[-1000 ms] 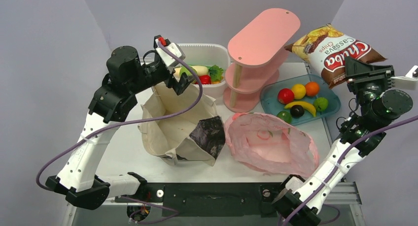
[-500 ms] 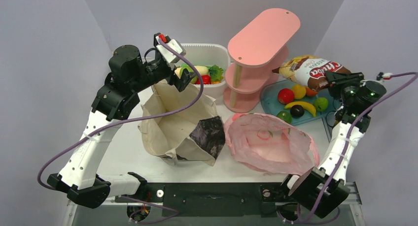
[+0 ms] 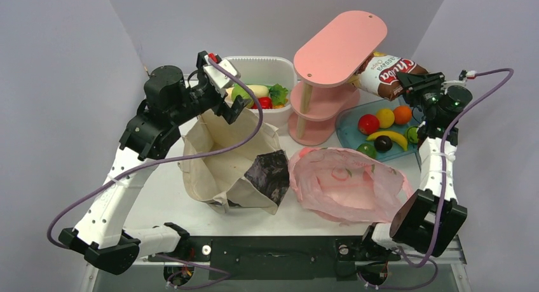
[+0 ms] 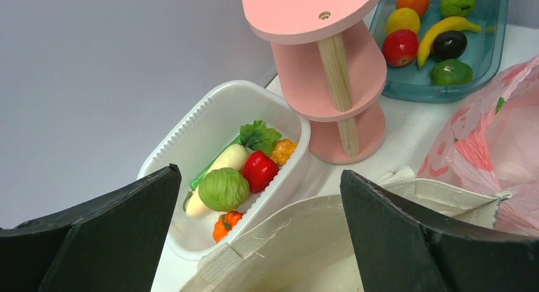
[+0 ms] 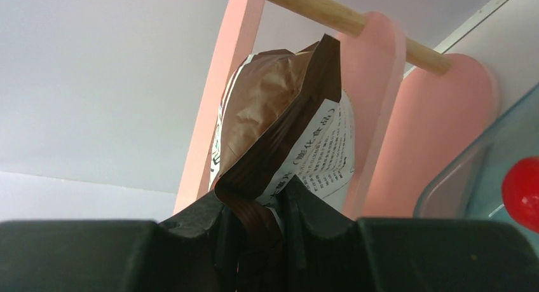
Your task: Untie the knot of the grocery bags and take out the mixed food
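Note:
My right gripper (image 3: 412,82) (image 5: 254,206) is shut on the crimped end of the dark brown crisp packet (image 3: 384,74) (image 5: 279,114), held in the air with its far end under the top tier of the pink shelf (image 3: 340,37). My left gripper (image 3: 236,101) (image 4: 259,177) hangs open and holds nothing above the back rim of the beige canvas tote (image 3: 222,158) (image 4: 305,241). The pink plastic bag (image 3: 349,190) lies open and flattened to the tote's right. The round green vegetable (image 4: 222,188), white radish (image 4: 230,158) and leafy green (image 4: 259,136) lie in the white tub (image 4: 191,123).
The tub (image 3: 279,64) also holds a red pepper (image 4: 259,170) and small orange pieces. A teal tray (image 3: 348,136) with fruit sits at the right, just below the right gripper. Grey walls close in on both sides and behind.
The right arm has swung the crisp packet left and lower, from high at the right to the pink shelf's upper tiers. The left arm has barely moved.

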Motion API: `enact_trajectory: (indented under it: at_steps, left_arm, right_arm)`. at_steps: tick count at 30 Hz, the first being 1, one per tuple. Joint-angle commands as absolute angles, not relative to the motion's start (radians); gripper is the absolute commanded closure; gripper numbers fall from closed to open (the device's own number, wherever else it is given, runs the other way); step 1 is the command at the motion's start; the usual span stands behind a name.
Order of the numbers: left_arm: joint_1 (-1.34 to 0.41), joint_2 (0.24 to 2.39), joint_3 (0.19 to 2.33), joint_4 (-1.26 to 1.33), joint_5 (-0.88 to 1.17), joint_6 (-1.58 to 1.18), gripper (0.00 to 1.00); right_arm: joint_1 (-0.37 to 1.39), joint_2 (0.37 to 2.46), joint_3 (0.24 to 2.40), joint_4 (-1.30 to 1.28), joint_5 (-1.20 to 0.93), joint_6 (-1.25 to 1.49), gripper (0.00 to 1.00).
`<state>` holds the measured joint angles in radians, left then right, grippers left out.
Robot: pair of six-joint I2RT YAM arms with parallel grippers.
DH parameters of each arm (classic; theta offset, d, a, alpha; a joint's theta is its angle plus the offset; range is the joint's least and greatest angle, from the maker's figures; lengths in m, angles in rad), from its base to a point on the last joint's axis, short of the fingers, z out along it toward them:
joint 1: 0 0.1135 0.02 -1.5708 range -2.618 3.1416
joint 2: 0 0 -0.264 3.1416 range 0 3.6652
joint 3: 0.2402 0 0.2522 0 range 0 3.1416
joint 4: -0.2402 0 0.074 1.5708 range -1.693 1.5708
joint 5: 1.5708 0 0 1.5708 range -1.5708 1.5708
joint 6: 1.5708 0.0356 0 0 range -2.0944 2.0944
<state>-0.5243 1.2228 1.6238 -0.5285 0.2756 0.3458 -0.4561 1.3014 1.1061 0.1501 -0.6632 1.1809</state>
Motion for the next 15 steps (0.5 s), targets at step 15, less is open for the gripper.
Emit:
enact_trajectory:
  at_steps: [15]
  left_arm:
    - [-0.524,1.227,1.621,-0.598,0.259,0.504,0.03]
  right_arm:
    - [-0.290,1.702,1.343,0.205,-0.690,1.166,0.99]
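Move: The chips bag is in the right hand; it is being taken to the pink shelf's middle tier, whose middle lies roughly 8 cm ahead, 12 cm to the left and 8 cm below. The blue fruit tray's middle is level with the hand fore and aft, about 6 cm right, some 26 cm down. The pink grocery bag is about 18 cm back, 5 cm left, 24 cm down. For the left hand, that tier is some 15 cm ahead, 27 cm right, 17 cm below. Forward and down, with some drift to the left, the right hand carries the chips bag deeper between the shelf's top and middle boards, about 9 cm outward and 5 to 6 cm lower, levelling off and slowing at the end. It keeps its pinch on the bag's end and swings about 10 degrees counter-clockwise. The open left hand sinks some 2 cm over the canvas bag, rolling slightly. ##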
